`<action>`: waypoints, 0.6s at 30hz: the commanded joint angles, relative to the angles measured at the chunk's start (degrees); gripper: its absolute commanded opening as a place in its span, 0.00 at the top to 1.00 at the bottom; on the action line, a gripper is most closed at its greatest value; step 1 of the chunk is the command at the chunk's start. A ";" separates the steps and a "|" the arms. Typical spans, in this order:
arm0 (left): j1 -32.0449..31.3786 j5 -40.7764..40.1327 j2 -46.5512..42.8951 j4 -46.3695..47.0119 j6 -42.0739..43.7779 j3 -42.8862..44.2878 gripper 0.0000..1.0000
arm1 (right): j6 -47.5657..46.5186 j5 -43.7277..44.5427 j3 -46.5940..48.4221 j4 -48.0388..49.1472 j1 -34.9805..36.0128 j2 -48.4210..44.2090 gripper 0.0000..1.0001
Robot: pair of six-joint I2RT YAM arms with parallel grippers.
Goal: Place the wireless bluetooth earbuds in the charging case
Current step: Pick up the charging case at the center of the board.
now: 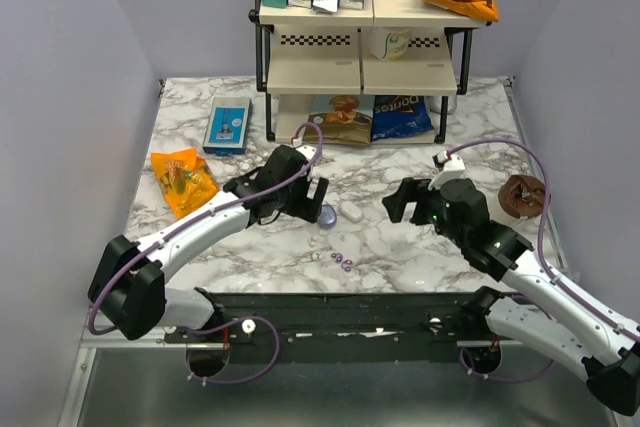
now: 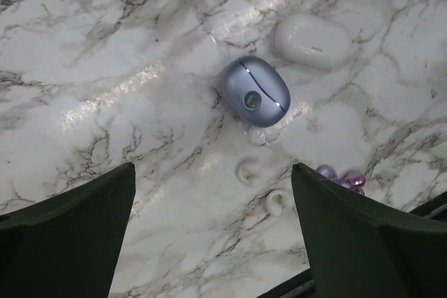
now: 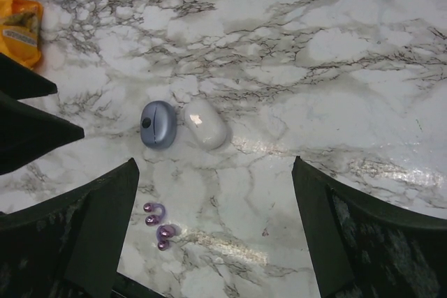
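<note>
The charging case [image 1: 327,215] [image 2: 253,91] [image 3: 158,124] is a small lavender-blue pebble lying on the marble table with its lid down. Two tiny purple earbuds [image 1: 341,260] [image 3: 159,225] [image 2: 342,176] lie loose a little nearer the arms than the case. My left gripper [image 1: 316,203] [image 2: 213,172] hovers open just left of and above the case, nothing between its fingers. On the other side my right gripper [image 1: 398,203] [image 3: 213,165] stands open and empty, to the right of the case and the buds.
A white oval case [image 1: 352,211] [image 2: 312,40] [image 3: 206,123] lies just off the blue one's right side. Two white buds [image 2: 249,171] lie near it. An orange snack bag [image 1: 183,180], a blue box [image 1: 227,125], a brown object [image 1: 522,195] and a shelf rack [image 1: 360,37] ring the area.
</note>
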 commanded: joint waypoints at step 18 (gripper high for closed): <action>-4.08 11.45 14.93 0.42 25.14 6.77 0.01 | -1.56 -9.52 2.07 -1.37 0.09 -0.27 0.00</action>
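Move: The blue-grey charging case lies on the board roughly 5 cm to the left hand's right, 2 cm ahead and some 9 cm below it. The white case is about 5 cm farther right of it and 1 cm farther out; the purple earbuds lie around 10 cm nearer the base than the blue-grey case and 3 cm to its right. From the right hand, the blue-grey case is about 13 cm left, 4 cm ahead and 15 cm below. The left hand, fingers staying wide open, comes over and down towards the blue-grey charging case, about 4 cm to the right and 4 cm down in all, first easing some 3 cm back and then partly forward again, while the wrist turns some 25 degrees clockwise to swing the gripper round over the case. The right hand, empty and open, drifts about 2 cm to its left and 1 cm back, turning slightly counter-clockwise, and neither hand touches anything yet. ##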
